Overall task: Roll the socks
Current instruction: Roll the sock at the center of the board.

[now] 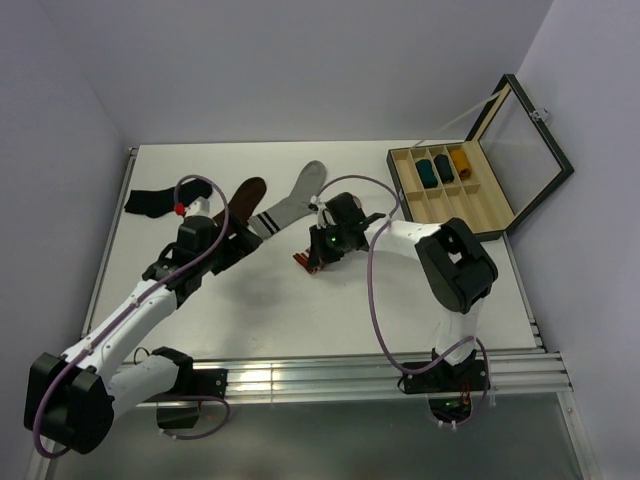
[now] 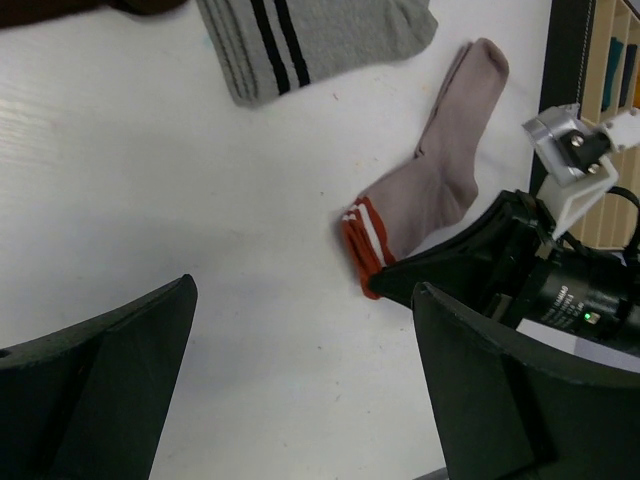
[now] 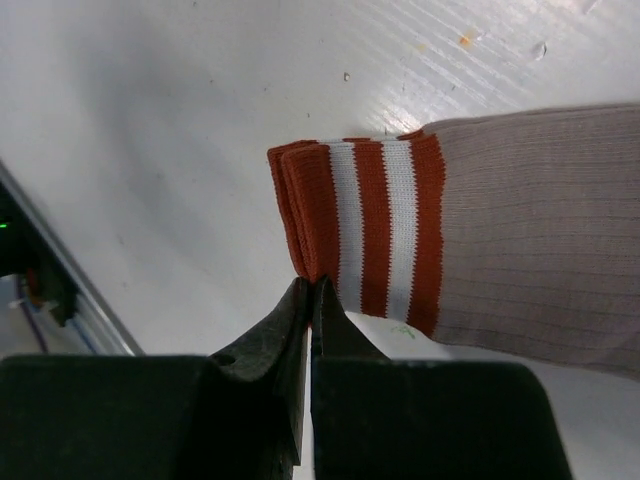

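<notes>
The dusty pink sock (image 2: 450, 160) lies flat on the white table, its red-and-white striped cuff (image 3: 370, 220) toward the near side. My right gripper (image 3: 312, 285) is shut, its tips pinching the lower corner of that cuff; from above it sits at the cuff (image 1: 320, 256). The light grey sock (image 1: 290, 205) with dark cuff stripes (image 2: 270, 45) lies just beyond, stretched toward the back. My left gripper (image 2: 300, 400) hangs open over bare table, left of the pink cuff and near the grey cuff, with nothing between its fingers (image 1: 225, 250).
A dark brown sock (image 1: 243, 197) lies beside the grey one and a black sock (image 1: 150, 198) at the far left. A wooden compartment box (image 1: 455, 185) holding rolled socks stands at the back right, its glass lid (image 1: 525, 130) raised.
</notes>
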Robot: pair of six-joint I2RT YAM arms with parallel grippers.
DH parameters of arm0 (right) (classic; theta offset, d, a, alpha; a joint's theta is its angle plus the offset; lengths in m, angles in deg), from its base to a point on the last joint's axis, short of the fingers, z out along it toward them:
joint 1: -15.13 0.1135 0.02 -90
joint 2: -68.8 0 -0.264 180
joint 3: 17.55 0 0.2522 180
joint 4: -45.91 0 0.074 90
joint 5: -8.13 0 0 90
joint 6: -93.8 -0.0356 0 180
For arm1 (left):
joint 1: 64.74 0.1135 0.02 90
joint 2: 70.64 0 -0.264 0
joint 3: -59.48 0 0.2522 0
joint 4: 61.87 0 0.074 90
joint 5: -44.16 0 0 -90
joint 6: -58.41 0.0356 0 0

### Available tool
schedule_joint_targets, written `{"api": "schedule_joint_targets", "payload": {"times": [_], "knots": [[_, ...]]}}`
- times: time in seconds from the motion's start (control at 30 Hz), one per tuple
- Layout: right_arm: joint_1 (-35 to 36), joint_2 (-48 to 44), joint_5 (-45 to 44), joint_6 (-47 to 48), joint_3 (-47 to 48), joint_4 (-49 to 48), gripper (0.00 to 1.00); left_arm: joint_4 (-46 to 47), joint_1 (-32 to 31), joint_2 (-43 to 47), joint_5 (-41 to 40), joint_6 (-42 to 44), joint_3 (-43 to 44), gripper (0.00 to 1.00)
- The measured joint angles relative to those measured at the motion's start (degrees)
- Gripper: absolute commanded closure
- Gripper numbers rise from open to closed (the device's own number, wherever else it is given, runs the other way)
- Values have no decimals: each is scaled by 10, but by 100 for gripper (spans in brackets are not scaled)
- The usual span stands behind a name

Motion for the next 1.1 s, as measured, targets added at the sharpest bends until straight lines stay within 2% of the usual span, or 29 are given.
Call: {"api": "schedule_joint_targets", "payload": {"times": [0.23, 0.5, 0.7, 0.97, 1.1], "knots": [[-41, 48, 110, -53, -24, -61, 100, 48, -40, -48, 3, -33, 0, 12], [-69, 66, 161, -92, -35, -98, 100, 87, -65, -113, 4, -53, 0, 16], [-91, 74, 188, -118, -50, -123, 100, 118, -80, -145, 4, -63, 0, 23], [-104, 83, 210, -139, -53, -138, 100, 153, -97, -230, 4, -83, 19, 44], [-104, 83, 210, -139, -53, -138, 100, 177, -105, -276, 4, -100, 31, 59]]}}
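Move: Out to the left hand's right lies the red-and-white striped cuff of the pinkish sock, about 14 cm off, 1 cm ahead and some 12 cm below. From the same hand, the grey sock's middle is roughly 15 cm ahead and 9 cm right, the brown sock's middle 11 cm ahead and 7 cm left, both about 13 cm lower. The right fingers already hold the near corner of that cuff, whose middle sits 2 cm left, 1 cm ahead and 2 cm below. Sweeping to its right and, more and more, down by about 9 and 8 cm, the left hand nears the striped cuff, its empty fingers closing from wide to roughly half open without reaching the cuff. The right hand keeps its pinch, lowers the corner about 2 cm, then shifts it 2 cm right while rolling some 25 degrees so its fingers lie flatter. ##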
